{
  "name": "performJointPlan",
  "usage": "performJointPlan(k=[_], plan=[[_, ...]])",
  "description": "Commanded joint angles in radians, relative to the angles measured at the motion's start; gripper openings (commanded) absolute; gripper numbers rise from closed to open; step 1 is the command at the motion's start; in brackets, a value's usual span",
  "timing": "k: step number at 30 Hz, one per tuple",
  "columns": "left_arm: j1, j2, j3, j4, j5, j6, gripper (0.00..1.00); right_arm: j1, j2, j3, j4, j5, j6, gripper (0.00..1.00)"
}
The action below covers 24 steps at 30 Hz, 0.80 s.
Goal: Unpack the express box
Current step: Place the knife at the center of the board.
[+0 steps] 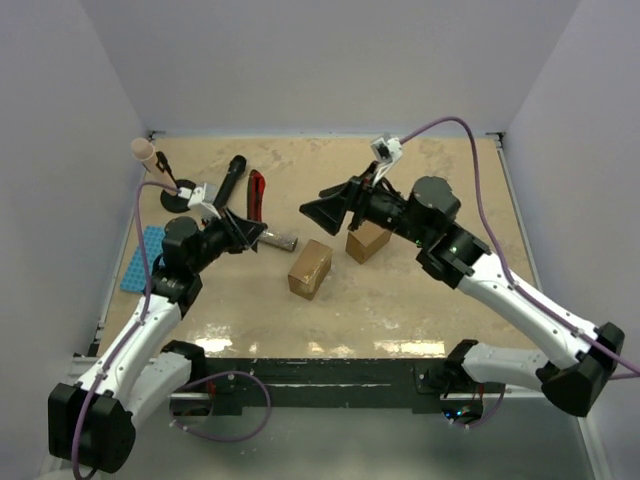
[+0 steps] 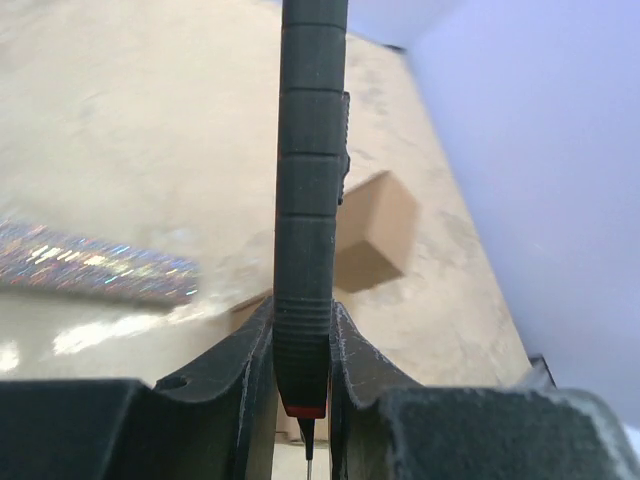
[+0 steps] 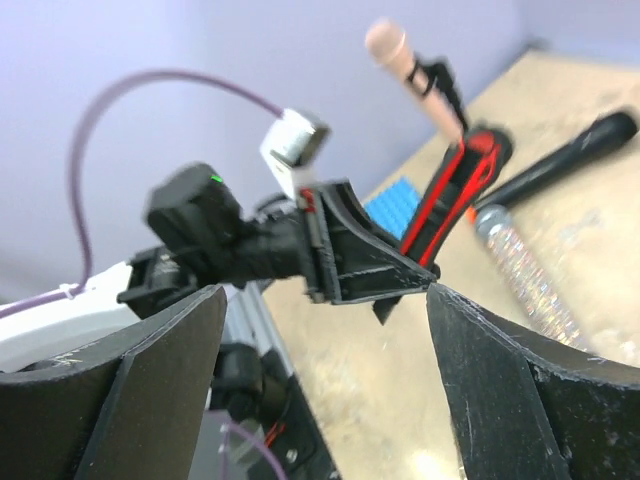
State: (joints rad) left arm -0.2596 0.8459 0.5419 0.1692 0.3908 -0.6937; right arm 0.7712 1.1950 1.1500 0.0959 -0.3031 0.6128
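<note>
Two small brown cardboard boxes stand mid-table: the express box (image 1: 310,268) nearer me and a second like it (image 1: 367,240) behind it. Both look closed. My left gripper (image 1: 257,235) (image 2: 303,310) hovers left of them, shut on a black ribbed tool (image 2: 308,190) with a red band and a thin metal tip. The left wrist view shows the farther box (image 2: 375,230) past that tool. My right gripper (image 1: 322,210) (image 3: 325,300) hangs open and empty above the table, left of the farther box, facing the left gripper (image 3: 350,255).
At the back left lie a black handle (image 1: 232,180), a pink-headed microphone (image 1: 143,152) on a round base (image 1: 180,198), a glittery stick (image 1: 280,241) (image 2: 100,262) and a blue pad (image 1: 143,258). Walls enclose the table on three sides.
</note>
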Motion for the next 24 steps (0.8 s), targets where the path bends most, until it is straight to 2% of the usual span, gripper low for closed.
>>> performJointPlan(k=[1, 7, 12, 20, 23, 24], plan=[[0.062, 0.03, 0.008, -0.154, -0.187, -0.107, 0.0, -0.004, -0.093, -0.073, 0.005, 0.117, -0.064, 0.86], [0.079, -0.054, -0.161, -0.076, -0.256, -0.262, 0.0, -0.003, -0.146, -0.182, 0.039, 0.142, -0.065, 0.84], [0.079, -0.062, -0.209, -0.168, -0.34, -0.323, 0.0, -0.004, -0.16, -0.242, 0.033, 0.151, -0.068, 0.83], [0.079, -0.05, -0.329, -0.137, -0.329, -0.431, 0.0, -0.004, -0.186, -0.332, 0.065, 0.168, -0.051, 0.82], [0.079, 0.01, -0.356, -0.105, -0.313, -0.44, 0.0, -0.003, -0.176, -0.335, 0.05, 0.173, -0.064, 0.82], [0.079, 0.024, -0.361, -0.09, -0.305, -0.438, 0.03, -0.003, -0.172, -0.335, 0.05, 0.177, -0.065, 0.82]])
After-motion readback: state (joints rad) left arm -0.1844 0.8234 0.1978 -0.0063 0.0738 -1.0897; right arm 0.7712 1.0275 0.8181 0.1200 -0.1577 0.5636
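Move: Down and a little left of the left hand, which already holds the knife upright, is open tabletop: about 8 cm left, 4 cm back and 24 cm below. From that hand, the near carton lies some 7 cm right and 2 cm ahead, the glittery microphone about 5 cm left and 13 cm ahead, and the blue board roughly 27 cm left and 6 cm ahead, all about 21-24 cm lower. From the empty right hand, that open patch is some 16 cm left, 3 cm back and 39 cm down. Sinking about 18 cm towards the open tabletop between the near carton and the blue board, the left hand also swings some 7 cm left and, after a slight start forward, eases back. It keeps its pinch on the knife, tipping down roughly 35 degrees and turning counter-clockwise about 30. The right hand, empty and still open, withdraws 4 cm right, rising briefly and then dropping to about 10 cm below its start. ##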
